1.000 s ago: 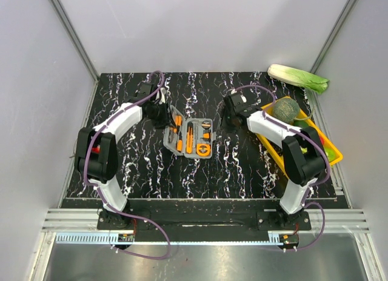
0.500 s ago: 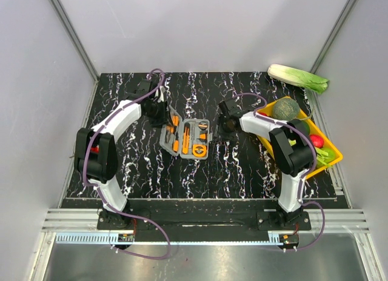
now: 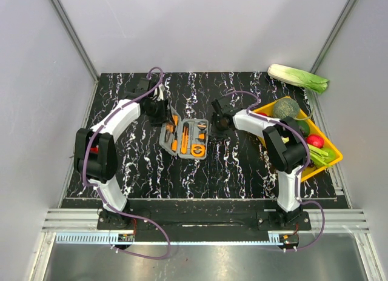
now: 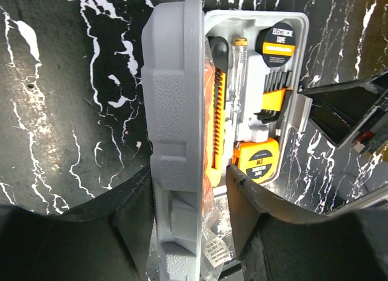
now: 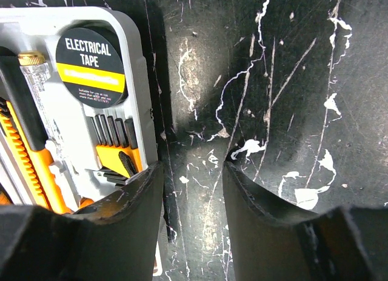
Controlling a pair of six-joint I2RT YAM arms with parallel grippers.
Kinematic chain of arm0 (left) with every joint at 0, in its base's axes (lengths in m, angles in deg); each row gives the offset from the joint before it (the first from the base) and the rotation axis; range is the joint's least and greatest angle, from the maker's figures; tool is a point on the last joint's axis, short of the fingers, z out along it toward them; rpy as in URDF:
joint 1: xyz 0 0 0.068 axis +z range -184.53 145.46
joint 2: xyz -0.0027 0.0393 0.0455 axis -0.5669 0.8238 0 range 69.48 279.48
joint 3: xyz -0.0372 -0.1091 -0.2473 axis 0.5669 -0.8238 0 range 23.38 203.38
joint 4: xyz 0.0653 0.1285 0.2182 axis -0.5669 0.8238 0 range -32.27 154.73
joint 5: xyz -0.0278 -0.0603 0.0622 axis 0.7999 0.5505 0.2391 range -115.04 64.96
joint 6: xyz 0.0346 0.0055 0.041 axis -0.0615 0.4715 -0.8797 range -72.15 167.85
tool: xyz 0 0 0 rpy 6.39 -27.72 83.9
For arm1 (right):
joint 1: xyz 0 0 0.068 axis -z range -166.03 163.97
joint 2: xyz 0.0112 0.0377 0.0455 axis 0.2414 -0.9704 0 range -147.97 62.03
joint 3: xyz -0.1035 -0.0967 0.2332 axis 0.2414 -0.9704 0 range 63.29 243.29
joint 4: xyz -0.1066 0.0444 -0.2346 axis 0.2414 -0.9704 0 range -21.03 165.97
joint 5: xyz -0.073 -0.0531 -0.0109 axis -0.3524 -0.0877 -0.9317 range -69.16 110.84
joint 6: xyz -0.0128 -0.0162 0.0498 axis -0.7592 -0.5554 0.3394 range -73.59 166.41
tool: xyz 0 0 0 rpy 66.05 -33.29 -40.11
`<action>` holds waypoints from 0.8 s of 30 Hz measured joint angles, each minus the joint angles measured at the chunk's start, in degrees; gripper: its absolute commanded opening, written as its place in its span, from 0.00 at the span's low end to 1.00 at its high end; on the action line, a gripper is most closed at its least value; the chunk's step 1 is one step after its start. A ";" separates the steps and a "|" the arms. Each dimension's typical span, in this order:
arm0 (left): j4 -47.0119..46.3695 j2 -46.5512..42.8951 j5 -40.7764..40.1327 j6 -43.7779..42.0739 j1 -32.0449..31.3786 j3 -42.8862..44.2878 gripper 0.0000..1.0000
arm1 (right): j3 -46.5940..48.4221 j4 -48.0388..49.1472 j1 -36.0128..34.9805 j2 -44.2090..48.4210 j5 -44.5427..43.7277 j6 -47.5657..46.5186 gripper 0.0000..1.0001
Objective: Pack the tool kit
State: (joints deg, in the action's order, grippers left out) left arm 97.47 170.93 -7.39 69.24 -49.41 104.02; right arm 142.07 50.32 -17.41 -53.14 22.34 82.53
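Note:
The grey tool kit case (image 3: 185, 137) lies at mid-table, its tray holding orange-and-black tools. Its lid (image 4: 173, 99) stands nearly upright on the left side. My left gripper (image 4: 191, 172) straddles that lid. The left finger lies against the lid's outer face, while a gap with a clear plastic bag separates the right finger from it. The tray (image 4: 301, 57) holds electrical tape (image 4: 279, 42), a tape measure (image 4: 257, 163) and a screwdriver (image 4: 238, 81). My right gripper (image 5: 193, 166) is open over bare table beside the case's right rim (image 5: 138, 81).
A yellow tray (image 3: 332, 155) of vegetables sits at the right table edge. A cabbage (image 3: 298, 78) lies beyond the back right corner. Grey walls enclose the table on three sides. The right gripper's body (image 4: 345, 108) shows just past the case.
The lid has stayed nearly upright. My left jaws have widened around it. The right gripper has moved left to the case's right edge.

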 measured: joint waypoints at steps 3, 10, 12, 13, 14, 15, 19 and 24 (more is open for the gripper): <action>-0.35 -0.02 1.44 0.04 -0.02 0.00 0.54 | 0.50 -0.35 -0.11 -0.28 0.04 0.00 0.49; -1.55 -0.50 5.70 1.14 -0.15 0.00 0.57 | 1.38 -0.48 -0.22 -0.94 0.87 0.13 0.49; -2.29 -0.79 7.41 1.62 -0.42 -0.04 0.59 | 1.46 -0.07 -0.39 -1.05 1.38 0.31 0.49; -2.82 -0.92 8.24 1.95 -0.61 -0.15 0.61 | 1.46 0.15 -0.52 -1.11 1.60 0.42 0.48; -3.41 -0.98 9.20 2.34 -0.87 -0.31 0.62 | 1.46 0.42 -0.68 -1.16 1.75 0.46 0.48; -3.80 -1.01 9.88 2.62 -1.14 -0.44 0.64 | 1.46 0.57 -0.79 -1.16 1.92 0.52 0.48; -5.42 -1.01 12.57 3.69 -2.27 -1.38 0.71 | 1.46 1.07 -1.29 -1.33 2.71 1.05 0.48; -7.45 -1.01 14.05 4.66 -3.34 -3.26 0.77 | 1.46 1.31 -1.64 -1.38 2.19 1.60 0.48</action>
State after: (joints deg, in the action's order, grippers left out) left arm 90.02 169.93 6.66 73.89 -52.75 100.76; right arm 143.54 51.63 -19.05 -54.52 24.52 84.13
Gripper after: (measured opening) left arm 0.747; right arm 0.483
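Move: The case lid stands up on its hinge between the left hand's parted fingers, its middle about 5 cm below and 1 cm back and right of that hand; the case base lies about 8 cm right, 2 cm back, 10 cm down. From the right hand, low beside the case, the base's middle is about 7 cm left and level fore and aft, the tape measure in it some 6 cm left and 5 cm back, and the lid about 14 cm left, 4 cm up. The standing lid is swept over towards the base by the left hand, whose left finger bears on the lid's outer face; the hand goes about 6 cm right, rising some 2 cm and drawing back late, fingertips swinging right some 15 degrees as the fingers open wider. Low against the base's right side, the right hand keeps its half-open fingers and pushes the case about 2 cm left. ##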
